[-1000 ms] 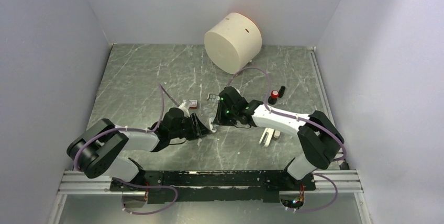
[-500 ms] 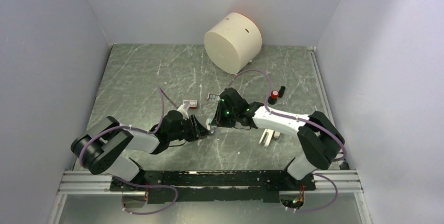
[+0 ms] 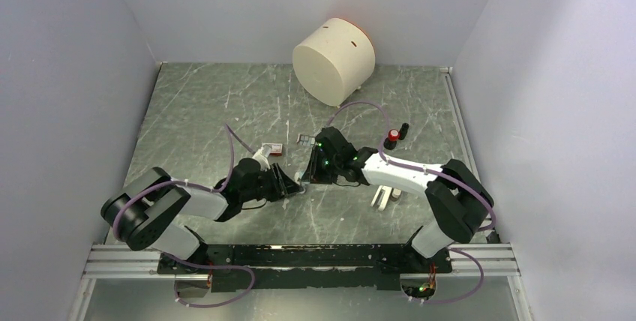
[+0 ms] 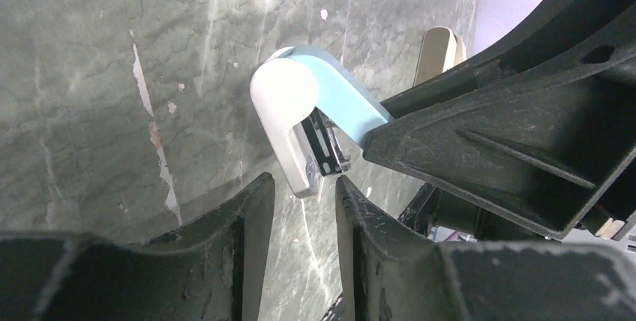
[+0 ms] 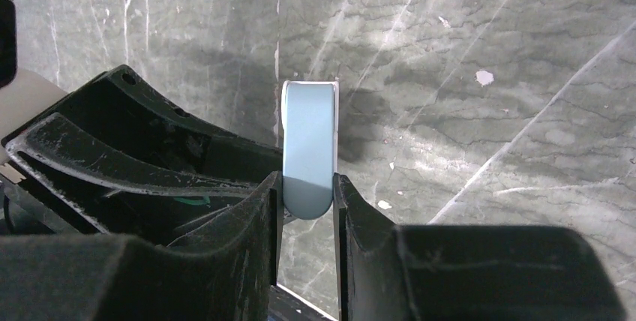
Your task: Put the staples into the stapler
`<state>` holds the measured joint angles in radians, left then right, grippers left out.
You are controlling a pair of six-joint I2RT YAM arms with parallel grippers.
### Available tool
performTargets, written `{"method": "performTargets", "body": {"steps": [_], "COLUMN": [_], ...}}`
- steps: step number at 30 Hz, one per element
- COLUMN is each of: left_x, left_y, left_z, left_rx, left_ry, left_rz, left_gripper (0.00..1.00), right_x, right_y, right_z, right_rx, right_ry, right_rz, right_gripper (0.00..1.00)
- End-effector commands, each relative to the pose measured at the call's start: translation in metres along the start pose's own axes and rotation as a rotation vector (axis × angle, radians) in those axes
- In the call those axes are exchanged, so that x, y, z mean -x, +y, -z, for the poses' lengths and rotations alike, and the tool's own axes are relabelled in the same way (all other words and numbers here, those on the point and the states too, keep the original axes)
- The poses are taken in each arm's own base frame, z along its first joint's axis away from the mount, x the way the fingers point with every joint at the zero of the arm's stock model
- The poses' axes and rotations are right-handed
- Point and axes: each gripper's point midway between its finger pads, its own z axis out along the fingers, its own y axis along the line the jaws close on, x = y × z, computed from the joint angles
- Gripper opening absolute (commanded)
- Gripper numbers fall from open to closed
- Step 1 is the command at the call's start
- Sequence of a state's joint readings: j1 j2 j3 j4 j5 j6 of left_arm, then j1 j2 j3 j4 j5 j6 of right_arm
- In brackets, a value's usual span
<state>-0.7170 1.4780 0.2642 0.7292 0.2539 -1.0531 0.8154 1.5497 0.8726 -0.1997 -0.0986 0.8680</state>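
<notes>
The stapler (image 5: 308,141), light blue on top with a white underside, is clamped between the fingers of my right gripper (image 5: 306,186). In the top view the right gripper (image 3: 309,172) holds it low over the table's middle. The stapler (image 4: 300,103) hangs open in the left wrist view, with its dark metal channel showing. My left gripper (image 4: 304,186) stands open, its fingertips on either side of the stapler's white lower end; I cannot tell if they touch. The left gripper (image 3: 292,184) faces the right one. The staples (image 3: 304,139), small grey strips, lie on the table just behind.
A small red-and-white box (image 3: 275,148) lies behind the left gripper. A big cream cylinder (image 3: 334,60) stands at the back. A red-capped item (image 3: 391,139) and a black one (image 3: 403,129) sit at the right. A white object (image 3: 385,195) lies under the right forearm.
The left gripper has stayed in place, but its fingers have closed a little. The right arm and the stapler have barely moved.
</notes>
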Motion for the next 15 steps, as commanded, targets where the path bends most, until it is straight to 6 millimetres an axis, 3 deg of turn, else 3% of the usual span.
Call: {"method": "performTargets", "body": {"steps": [1, 10, 15], "left_x": [0.007, -0.001, -0.005], "left_y": [-0.005, 0.002, 0.004], "left_z": [0.001, 0.001, 0.000], "left_rx": [-0.019, -0.017, -0.019], "left_ry": [-0.043, -0.019, 0.001], "left_rz": [-0.024, -0.023, -0.043], "left_gripper": [0.38, 0.12, 0.05], "right_x": [0.003, 0.004, 0.004], "right_y": [0.009, 0.013, 0.013], "right_z": [0.007, 0.012, 0.013], "right_rx": [0.043, 0.048, 0.030], "right_ry": [-0.014, -0.011, 0.016], "right_rz": [-0.012, -0.013, 0.031], "right_gripper": [0.25, 0.24, 0.26]}}
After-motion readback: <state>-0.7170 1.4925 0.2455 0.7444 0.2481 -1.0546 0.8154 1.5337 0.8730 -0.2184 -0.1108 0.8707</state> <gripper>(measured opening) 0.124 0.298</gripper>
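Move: The stapler, hanging open in the right gripper, has its middle about 2 cm ahead of the left hand point, 2 cm to its right and 1 cm below; its white arm's free end is between the open left fingers. From the left hand the staple tray is some 13 cm ahead and 3 cm right, the red-and-white box 11 cm ahead and 6 cm left, both about 3 cm lower. From the right hand the stapler's middle lies about 1 cm ahead, 2 cm left and 1 cm down. Close the left gripper on the free end of the stapler's white arm and pinch it between the fingertips, holding the hand in place at first, then letting it sink about 1 cm as the fingers come together. With the right gripper keep its grip on the blue lever, drifting up and back only about half a centimetre. ##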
